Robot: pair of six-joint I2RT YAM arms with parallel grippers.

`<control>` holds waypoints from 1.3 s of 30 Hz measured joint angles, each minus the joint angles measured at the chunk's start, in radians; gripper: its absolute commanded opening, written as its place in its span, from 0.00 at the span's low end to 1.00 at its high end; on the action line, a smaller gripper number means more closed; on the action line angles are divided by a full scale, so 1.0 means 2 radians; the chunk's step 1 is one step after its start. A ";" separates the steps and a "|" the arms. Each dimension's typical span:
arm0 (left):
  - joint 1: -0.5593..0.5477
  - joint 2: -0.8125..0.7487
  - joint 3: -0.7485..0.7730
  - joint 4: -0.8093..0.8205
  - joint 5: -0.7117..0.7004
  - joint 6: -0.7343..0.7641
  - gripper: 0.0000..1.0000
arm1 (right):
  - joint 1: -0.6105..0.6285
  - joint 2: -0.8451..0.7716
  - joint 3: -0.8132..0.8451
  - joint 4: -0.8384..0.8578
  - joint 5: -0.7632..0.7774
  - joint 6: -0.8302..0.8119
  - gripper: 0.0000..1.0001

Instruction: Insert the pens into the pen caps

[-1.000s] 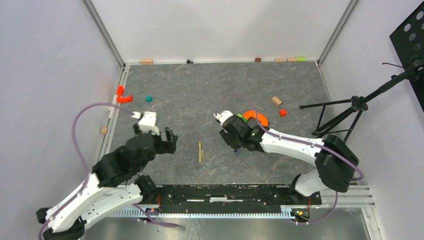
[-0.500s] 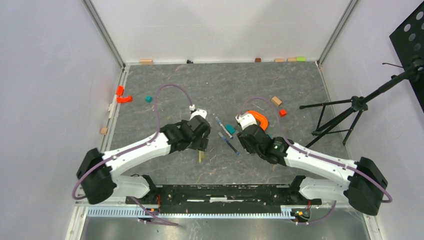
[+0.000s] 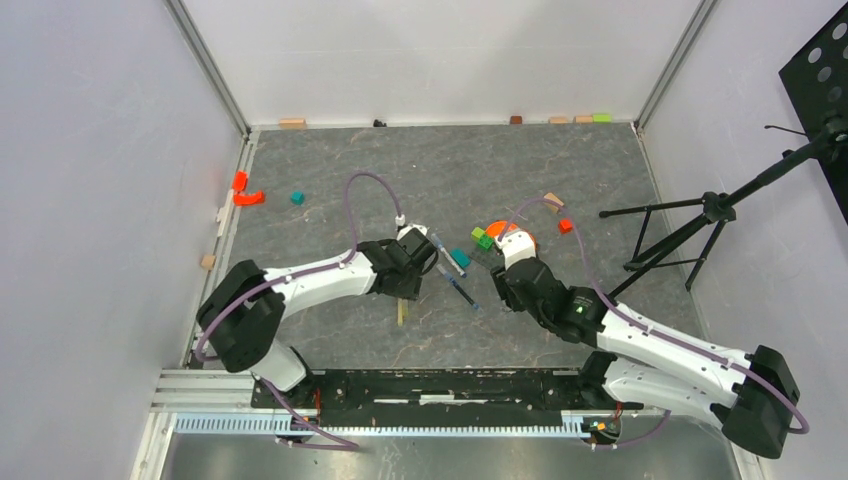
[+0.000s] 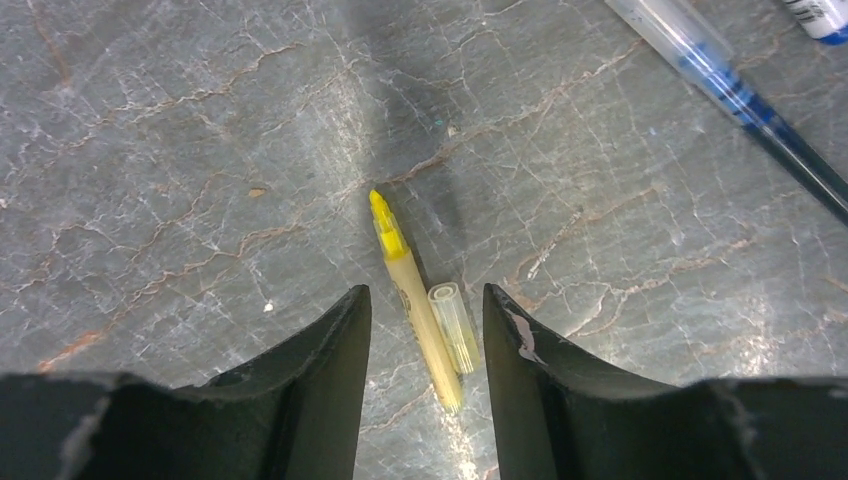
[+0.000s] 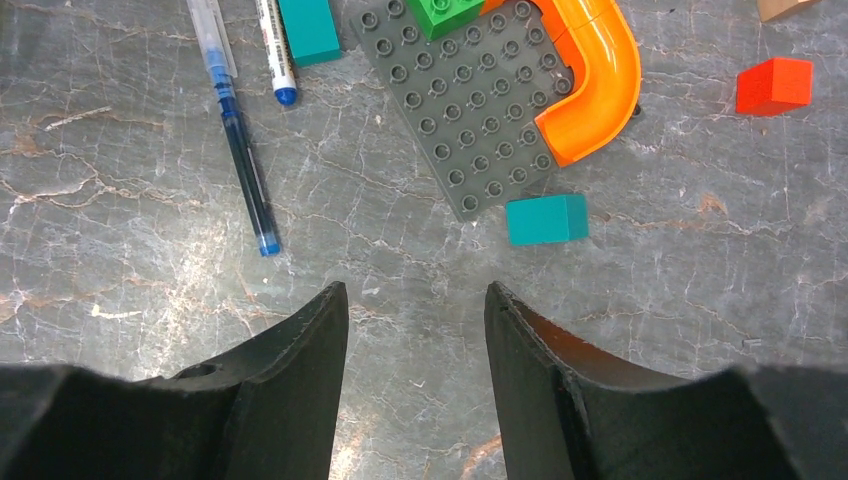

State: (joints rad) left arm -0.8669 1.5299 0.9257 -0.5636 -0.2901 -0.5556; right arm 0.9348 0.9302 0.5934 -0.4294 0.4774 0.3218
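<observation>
A pale yellow pen (image 4: 412, 295) lies on the grey marbled table, and a short clear yellowish pen cap (image 4: 456, 328) lies touching its right side. My left gripper (image 4: 425, 292) is open and low over them, one finger on each side, with a gap to both. From above, the yellow pen (image 3: 401, 313) pokes out below the left gripper (image 3: 405, 290). A blue-ink pen (image 5: 236, 135) and a white pen with a blue end (image 5: 275, 55) lie ahead-left of my right gripper (image 5: 415, 290). That gripper is open over bare table.
A grey studded baseplate (image 5: 470, 120) carries an orange arch (image 5: 600, 80) and a green brick (image 5: 450, 12). Teal blocks (image 5: 545, 218) (image 5: 310, 30) and a red block (image 5: 775, 85) lie around it. More small blocks line the back wall. A black stand (image 3: 700, 215) rises at the right.
My left arm swung from the left side to the centre, came down over the yellow pen, and its jaws narrowed. My right arm drew back to the right, uncovering the pens and green bricks.
</observation>
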 measured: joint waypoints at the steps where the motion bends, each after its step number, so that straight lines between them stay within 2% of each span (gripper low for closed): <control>1: 0.002 0.007 0.000 0.002 0.003 -0.001 0.49 | 0.000 -0.002 -0.002 0.000 0.000 0.000 0.56; 14: 0.024 0.033 -0.020 0.033 0.006 -0.012 0.39 | 0.000 -0.012 -0.012 -0.003 -0.002 0.002 0.55; 17: 0.024 0.034 -0.023 0.036 0.006 -0.016 0.30 | 0.000 -0.012 -0.012 -0.002 -0.003 0.002 0.55; 22: 0.024 0.034 -0.025 0.044 0.007 -0.020 0.24 | 0.000 -0.008 -0.012 0.002 -0.003 0.002 0.55; 27: 0.024 0.034 -0.028 0.051 0.007 -0.025 0.06 | 0.000 -0.005 -0.012 0.003 -0.005 0.002 0.54; 34: 0.024 0.026 -0.031 0.048 0.002 -0.025 0.03 | 0.000 -0.004 -0.012 0.016 -0.024 -0.002 0.54; 39: 0.024 -0.023 -0.031 0.039 -0.008 -0.025 0.02 | 0.000 -0.015 -0.018 0.045 -0.055 -0.008 0.56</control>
State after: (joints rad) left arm -0.8192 1.4845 0.8646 -0.4847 -0.3061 -0.6056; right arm 0.9348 0.8993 0.5579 -0.3397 0.3676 0.3050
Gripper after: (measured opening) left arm 0.062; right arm 0.545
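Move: The yellow pen lies nearly under the left hand, its middle level with it, about 1 cm to the left and some 3 cm below. The clear cap lies close by on the pen's right, about 1 cm behind the hand. At table height too, the blue pen is about 11 cm right and 3 ahead of the hand, the white marker 9 right and 9 ahead. From the right hand, the yellow pen is some 20 cm left, level and 10 below. The left fingers close on the yellow pen just behind its yellow tip and pinch it: the half-open hand first sinks about 3 cm, easing a centimetre forward and left, then shuts low over the table and finally rises some 3 cm with the pen. Late on, the right hand, still half open and empty, starts left by about 2 cm, towards the blue pen. ##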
